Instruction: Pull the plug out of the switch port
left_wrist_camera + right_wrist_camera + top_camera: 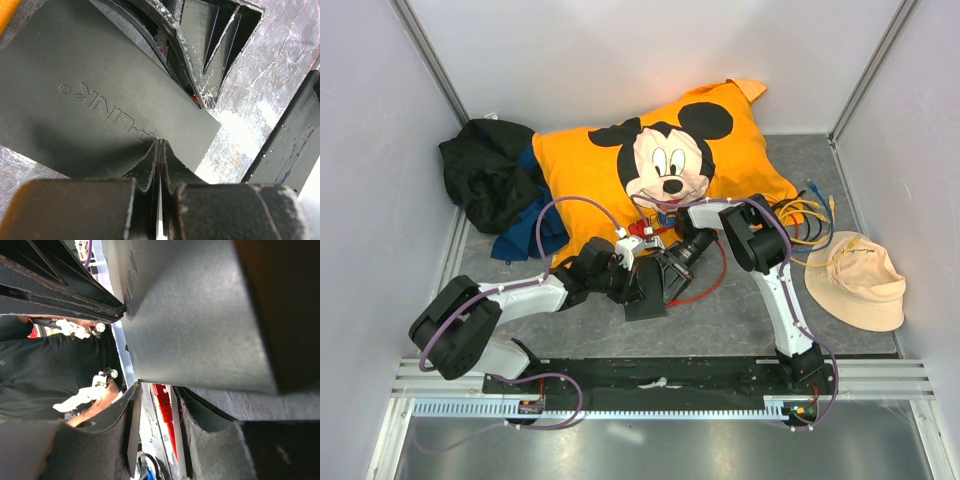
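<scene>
The switch point(646, 298) is a flat dark box lying on the grey floor between the two arms. The left wrist view shows its top point(100, 100) with embossed lettering. My left gripper point(161, 142) is shut with nothing in it, its tips resting on the top of the switch point(200, 315). The red plug point(166, 412) sits at the switch's edge, and its red cable point(708, 283) loops off to the right. My right gripper point(156, 390) is open, one finger on each side of the plug, with a gap still showing on the left side. In the top view the grippers hide the plug.
An orange cartoon-mouse pillow point(660, 160) lies right behind the switch. A heap of black cloth point(490, 175) and blue cloth point(525, 235) sit at the back left. Yellow and blue cables point(805, 215) and a beige hat point(860, 280) lie at the right. Walls close in three sides.
</scene>
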{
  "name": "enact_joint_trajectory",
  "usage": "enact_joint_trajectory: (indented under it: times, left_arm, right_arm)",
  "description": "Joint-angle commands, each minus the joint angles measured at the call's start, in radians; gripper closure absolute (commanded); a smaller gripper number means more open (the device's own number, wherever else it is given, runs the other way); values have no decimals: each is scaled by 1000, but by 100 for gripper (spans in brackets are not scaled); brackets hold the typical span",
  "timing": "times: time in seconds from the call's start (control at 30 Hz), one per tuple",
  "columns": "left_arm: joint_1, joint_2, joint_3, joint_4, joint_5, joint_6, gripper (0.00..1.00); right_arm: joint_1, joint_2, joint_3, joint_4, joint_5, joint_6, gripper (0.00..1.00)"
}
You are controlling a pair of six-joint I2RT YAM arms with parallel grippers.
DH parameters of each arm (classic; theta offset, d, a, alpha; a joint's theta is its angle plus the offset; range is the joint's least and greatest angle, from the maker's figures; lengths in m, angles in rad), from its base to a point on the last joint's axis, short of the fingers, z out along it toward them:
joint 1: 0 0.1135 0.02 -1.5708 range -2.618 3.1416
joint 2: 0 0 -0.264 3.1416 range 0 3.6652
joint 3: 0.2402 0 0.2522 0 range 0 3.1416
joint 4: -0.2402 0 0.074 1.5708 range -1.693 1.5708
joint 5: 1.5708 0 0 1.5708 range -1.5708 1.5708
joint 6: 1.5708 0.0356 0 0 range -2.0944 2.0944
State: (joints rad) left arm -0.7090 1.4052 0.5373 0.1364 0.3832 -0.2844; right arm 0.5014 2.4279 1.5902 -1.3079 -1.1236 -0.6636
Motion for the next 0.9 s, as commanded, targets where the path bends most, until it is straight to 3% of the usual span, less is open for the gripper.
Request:
enact_joint_trajectory:
  times: [0.0, 0.67, 0.77, 0.8, 0.87]
  left_arm:
    - [0, 18, -17, -83, -35, 51, 98]
    - [0, 26, -14, -83, -33, 51, 98]
    - [0, 28, -13, -83, -32, 51, 98]
    - [0, 26, -14, -83, -32, 51, 98]
    - [0, 26, -14, -83, -32, 51, 98]
  right_arm:
    - [-11, 40, 14, 75, 81, -90, 63]
    - [-11, 28, 4, 84, 125, -85, 71]
    - [-11, 28, 2, 85, 125, -85, 77]
    - [-11, 30, 2, 85, 125, -83, 87]
    - [-11, 33, 2, 85, 127, -80, 94]
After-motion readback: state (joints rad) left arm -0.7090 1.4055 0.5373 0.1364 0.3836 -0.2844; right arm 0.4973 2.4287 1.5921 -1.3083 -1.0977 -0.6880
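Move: The red plug sits about 1 cm back, 1 cm left and 1 cm below the right fingertips, between the open fingers. The switch's middle is some 4 cm left and 2 cm ahead of the right hand, about level. The red cable's outer bend lies some 12 cm right and 7 cm ahead, slightly lower. From the left hand, that plug is about 6 cm right, 1 cm back and 3 cm lower. The right hand eases barely 0.5 cm down and right, closing its fingers around the red plug at the switch's side. ##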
